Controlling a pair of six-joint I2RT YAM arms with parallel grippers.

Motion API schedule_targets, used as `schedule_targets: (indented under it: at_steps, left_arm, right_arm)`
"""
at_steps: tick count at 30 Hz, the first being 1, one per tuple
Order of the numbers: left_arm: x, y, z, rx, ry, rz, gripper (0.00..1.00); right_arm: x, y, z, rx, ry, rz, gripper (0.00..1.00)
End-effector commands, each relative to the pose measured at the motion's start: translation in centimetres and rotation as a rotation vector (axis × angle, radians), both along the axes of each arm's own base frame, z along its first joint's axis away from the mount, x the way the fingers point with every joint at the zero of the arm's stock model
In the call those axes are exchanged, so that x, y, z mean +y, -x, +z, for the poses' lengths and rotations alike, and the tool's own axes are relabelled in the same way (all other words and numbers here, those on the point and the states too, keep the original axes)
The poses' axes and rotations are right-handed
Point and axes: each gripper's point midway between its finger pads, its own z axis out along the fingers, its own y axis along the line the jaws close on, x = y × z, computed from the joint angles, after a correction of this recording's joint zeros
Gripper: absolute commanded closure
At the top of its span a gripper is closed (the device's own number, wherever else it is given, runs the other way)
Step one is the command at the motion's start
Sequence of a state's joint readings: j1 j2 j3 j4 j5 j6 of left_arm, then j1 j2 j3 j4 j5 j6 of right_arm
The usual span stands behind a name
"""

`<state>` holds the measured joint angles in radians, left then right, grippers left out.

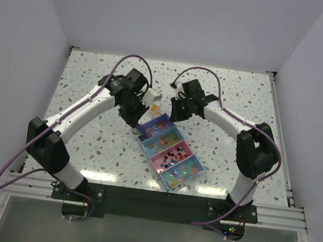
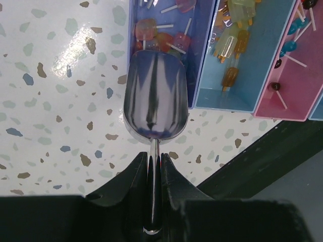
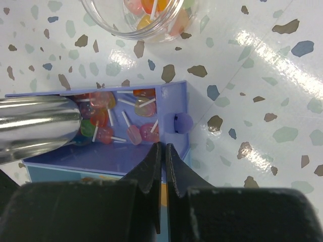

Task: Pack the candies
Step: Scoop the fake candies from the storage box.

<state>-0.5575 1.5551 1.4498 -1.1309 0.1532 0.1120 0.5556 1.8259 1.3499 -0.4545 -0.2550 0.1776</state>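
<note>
The candies [image 3: 113,118] are tiny lollipops, mixed bright colours, lying in the purple compartment; orange ones [image 2: 229,48] lie in the blue compartment beside it. My left gripper [image 2: 154,160] is shut on the handle of a metal scoop [image 2: 154,96]. The scoop's bowl looks empty and hangs over the near end of the purple compartment, just above the candies [image 2: 161,38]. My right gripper [image 3: 163,147] is shut on the purple compartment's end wall [image 3: 174,103], with the scoop [image 3: 35,128] to its left. In the top view both grippers, left [image 1: 137,115] and right [image 1: 176,112], meet at the box's far end.
The box [image 1: 195,171] of blue and pink compartments lies diagonally at the table's centre. A small clear round jar [image 3: 146,17] holding a few candies stands just beyond the box's far end, also in the top view [image 1: 154,100]. The speckled table [image 1: 88,141] surrounds it.
</note>
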Motion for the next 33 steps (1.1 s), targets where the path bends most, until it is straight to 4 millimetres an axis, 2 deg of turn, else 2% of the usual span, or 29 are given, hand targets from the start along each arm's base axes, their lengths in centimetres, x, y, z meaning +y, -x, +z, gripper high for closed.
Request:
schedule_targets:
  at_steps: [1,12,18,28,33]
  left_arm:
    - [0.1,-0.7,1.0,-0.021,-0.047,0.016,1.00]
    - [-1.3,-1.2,-0.5,0.007,-0.146,-0.028,1.00]
    - [-2.0,-1.3,-2.8,0.042,-0.177,-0.047,1.00]
    - [-5.5,-1.9,-4.4,0.020,-0.004,-0.036,1.00]
    - [-7.6,-3.0,-4.8,-0.019,0.104,-0.019,1.00]
  right_arm:
    - [0.7,-0.9,0.6,-0.050,-0.021,0.012,1.00]
    - [1.3,-0.4,0.7,-0.057,-0.040,0.024,1.00]
    - [1.5,-0.3,0.8,-0.053,-0.062,0.010,1.00]
    - [2.1,0.2,0.4,-0.022,-0.115,-0.013,1.00]
    - [2.5,0.5,0.2,-0.006,-0.147,-0.025,1.00]
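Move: The left hand holds the scoop; the fake candies in the purple compartment lie about 9 cm to its right, 4 cm ahead and 10 cm below. The clear jar stands roughly 7 cm right and 11 cm ahead of this hand, and the light blue compartment's middle is about 12 cm right and 3 cm back. From the right hand, at the purple compartment's far wall, those candies lie some 5 cm left, 2 cm back and 3 cm below. Down and to the right, first gently and then more steeply, the left hand drives the scoop into the purple compartment and along it through the candies towards the far wall, sinking about 5 cm in all. The wrist steepens by some 10 degrees at most and the fingers keep the handle; the right hand keeps its pinch on the far wall, easing about 1 cm left. ##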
